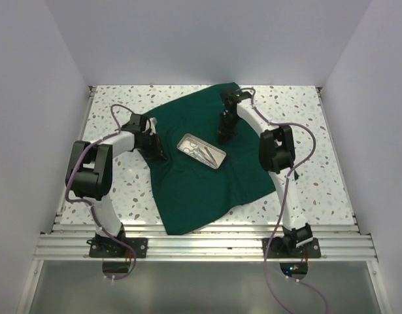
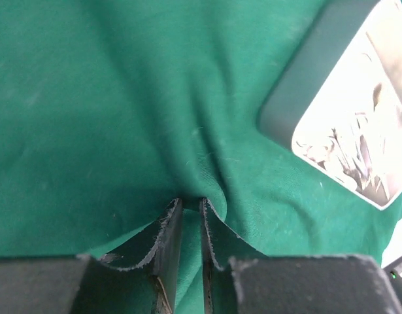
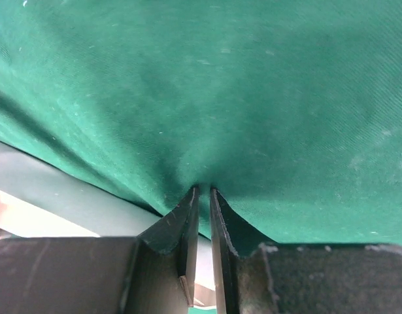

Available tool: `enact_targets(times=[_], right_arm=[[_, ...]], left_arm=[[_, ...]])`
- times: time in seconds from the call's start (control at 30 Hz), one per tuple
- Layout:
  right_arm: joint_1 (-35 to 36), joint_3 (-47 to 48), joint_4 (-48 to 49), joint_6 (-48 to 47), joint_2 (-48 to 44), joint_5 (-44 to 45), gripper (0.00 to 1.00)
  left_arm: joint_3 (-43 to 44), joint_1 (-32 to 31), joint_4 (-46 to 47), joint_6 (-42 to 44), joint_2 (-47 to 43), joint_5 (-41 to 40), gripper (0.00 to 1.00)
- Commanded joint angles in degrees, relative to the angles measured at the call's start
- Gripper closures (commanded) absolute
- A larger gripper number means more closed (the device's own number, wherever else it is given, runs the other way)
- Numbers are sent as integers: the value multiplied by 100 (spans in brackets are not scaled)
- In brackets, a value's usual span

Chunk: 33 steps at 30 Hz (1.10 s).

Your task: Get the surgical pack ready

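A dark green drape [image 1: 207, 176] lies spread over the middle of the table. On it sits a small shiny metal tray [image 1: 202, 151] holding steel instruments [image 1: 207, 152]. My left gripper [image 1: 160, 156] is down at the drape's left edge, left of the tray. In the left wrist view it [image 2: 189, 204] is shut on a pinched fold of the drape [image 2: 155, 98], with the tray [image 2: 348, 124] glaring at the upper right. My right gripper [image 1: 223, 136] is down on the drape just behind the tray. Close up it [image 3: 204, 191] is also shut on a fold of the drape [image 3: 253, 98].
The speckled white tabletop [image 1: 318, 131] shows bare around the drape on all sides. White walls [image 1: 31, 98] enclose the left, back and right. An aluminium rail [image 1: 207, 245] carrying both arm bases runs along the near edge.
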Motion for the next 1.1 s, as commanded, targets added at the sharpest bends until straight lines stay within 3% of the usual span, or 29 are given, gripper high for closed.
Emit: enact_targets(times=[0.0, 0.13, 0.4, 0.43, 0.53, 0.8, 0.97, 1.0, 1.07], right_arm=[[-40, 362, 406, 117, 747, -151, 83], [-303, 136, 413, 29, 555, -124, 81], [-1305, -393, 125, -709, 88, 165, 74], [-1332, -358, 80, -779, 71, 183, 69], [-1324, -427, 185, -929, -95, -18, 64], [-1227, -972, 432, -973, -781, -354, 58], [-1411, -1313, -95, -1236, -1536, 61, 43], [-1420, -1454, -78, -1280, -1868, -1, 30], [-1412, -1831, -43, -1395, -2143, -71, 24]], left_arm=[[-402, -63, -602, -28, 86, -137, 79], [-841, -72, -366, -160, -379, 74, 79], [-578, 43, -744, 7, -186, -181, 77], [-648, 43, -744, -36, -291, -225, 77], [-701, 51, -796, -11, -441, -304, 77], [-272, 60, -761, 130, -774, -444, 77], [563, 60, -709, 315, -811, -515, 62], [808, 60, -700, 315, -680, -428, 59], [1046, 60, -770, 262, -495, -296, 51]])
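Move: Both hands are already down on the green drape. The tray of instruments lies about 13 cm to the left hand's right and 3 cm ahead of it; from the right hand it is some 7 cm left and 5 cm back, almost level in height. The drape's left corner is roughly 18 cm ahead and 6 cm left of the left hand, its far corner about 24 cm ahead and 3 cm right of the right hand. Fingers still low on the drape, the right hand first slips about 1 cm left, then drags the cloth some 9 cm to the right and slightly forward, away from the tray, its fingers spreading. Meanwhile the left hand draws its side back about 4 cm. Both then open further and lift off by 3 to 5 cm, the left swinging forward about 5 cm, the right easing back about 4 cm. ##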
